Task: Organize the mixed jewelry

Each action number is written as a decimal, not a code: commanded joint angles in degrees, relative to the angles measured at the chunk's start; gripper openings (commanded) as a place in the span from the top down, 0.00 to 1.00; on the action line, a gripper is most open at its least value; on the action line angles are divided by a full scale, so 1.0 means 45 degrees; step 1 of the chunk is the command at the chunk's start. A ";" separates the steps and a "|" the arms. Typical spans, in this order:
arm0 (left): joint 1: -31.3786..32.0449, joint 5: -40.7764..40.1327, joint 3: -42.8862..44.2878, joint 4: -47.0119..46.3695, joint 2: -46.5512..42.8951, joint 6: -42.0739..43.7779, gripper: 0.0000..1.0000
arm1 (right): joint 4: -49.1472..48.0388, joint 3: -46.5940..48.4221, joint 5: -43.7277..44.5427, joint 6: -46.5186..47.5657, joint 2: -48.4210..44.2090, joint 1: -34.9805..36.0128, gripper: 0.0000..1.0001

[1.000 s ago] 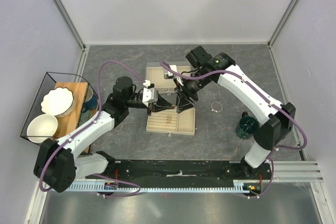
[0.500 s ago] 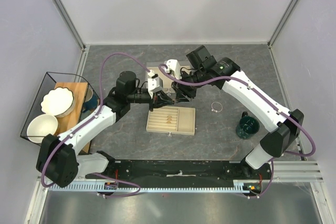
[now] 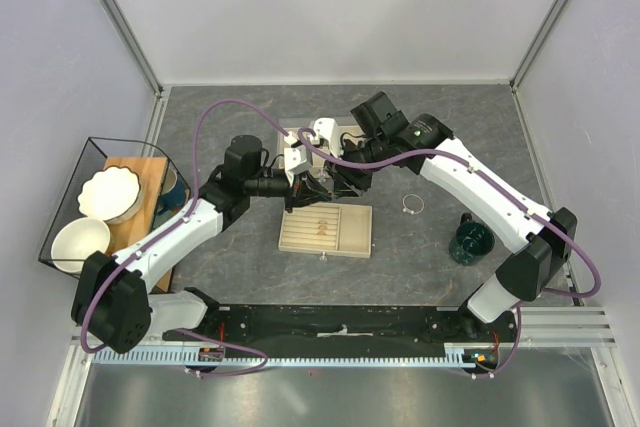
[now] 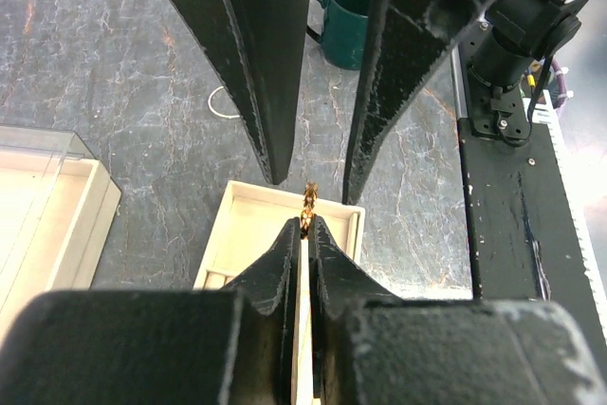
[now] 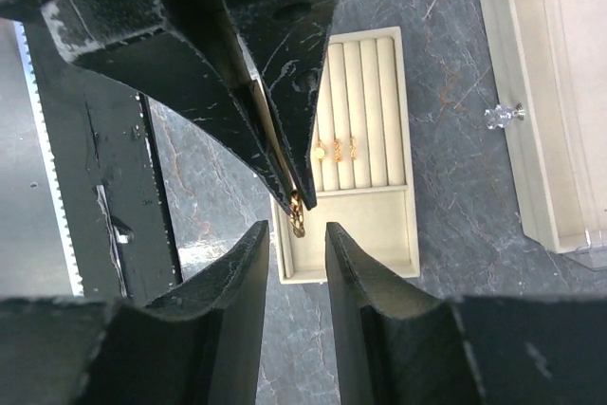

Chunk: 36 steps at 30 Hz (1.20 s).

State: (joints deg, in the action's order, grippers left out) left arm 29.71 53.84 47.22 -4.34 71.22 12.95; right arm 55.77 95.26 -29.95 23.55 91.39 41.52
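Observation:
My left gripper (image 4: 303,223) is shut on a short gold chain piece (image 4: 306,204) that sticks out past its tips. It hangs above the beige slotted tray (image 3: 350,237). My right gripper (image 5: 296,230) is open and faces it tip to tip, with the chain (image 5: 297,216) dangling in the gap between its fingers (image 5: 237,310), nearer the left one. Three small gold rings (image 5: 336,149) sit in the tray's slots. A thin silver hoop (image 3: 410,205) lies on the table right of the tray.
A second beige box part with a clear lid (image 3: 308,143) lies behind the tray. A dark green glass vessel (image 3: 470,243) stands at the right. A wire rack with white bowls (image 3: 95,209) and a wooden board stands at the left edge.
Both grippers have moved a little way, staying at about the same height. The right gripper's jaws have narrowed around the chain tip. The left stays shut on the chain.

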 commanded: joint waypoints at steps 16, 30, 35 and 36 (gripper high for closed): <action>0.0018 -0.0032 0.0346 -0.0364 -0.0280 -0.0495 0.99 | -0.0479 -0.0115 -0.0218 -0.0155 -0.0232 0.0129 0.67; 0.0018 0.0085 0.0209 -0.0735 -0.0300 -0.0768 0.98 | -0.0479 -0.0018 -0.0335 -0.0175 -0.0017 0.0168 0.78; 0.0018 0.0086 0.0093 -0.0832 -0.0339 -0.0807 0.99 | -0.0498 0.0002 -0.0375 -0.0214 0.0022 0.0168 0.88; 0.0018 0.0124 0.0073 -0.0871 -0.0339 -0.0827 0.98 | -0.0518 0.0002 -0.0375 -0.0233 0.0022 0.0188 0.92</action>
State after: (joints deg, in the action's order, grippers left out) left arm 29.71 53.47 47.31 -4.93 71.20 10.98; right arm 54.81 94.45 -30.11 23.31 91.57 41.89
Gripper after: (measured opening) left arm 0.080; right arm 0.142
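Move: The small gold jewelry piece sticks out of the left hand's closed fingertips, about 1 cm to the right of that hand's point; it lies some 1 cm left and 1 cm below the right hand's point, level with it fore and aft, between its open fingertips. Counted from the right hand, the grooved tray lies about 6 cm back and 1 cm left, the clear-lidded box some 12 cm ahead and 2 cm left, and the bracelet roughly 17 cm right and level fore and aft, all nearly 20 cm below. The right hand eases down and slightly left by only about half a centimetre onto the free end of the gold piece, then holds there with no wrist turn while its fingers close from about two fifths open to nearly shut, bringing both tips in around that end in a pinch. The left hand stays put high over the tray, its fingers shut on the other end and its wrist turning by barely a degree, so the piece is kept still for the right hand to take. ##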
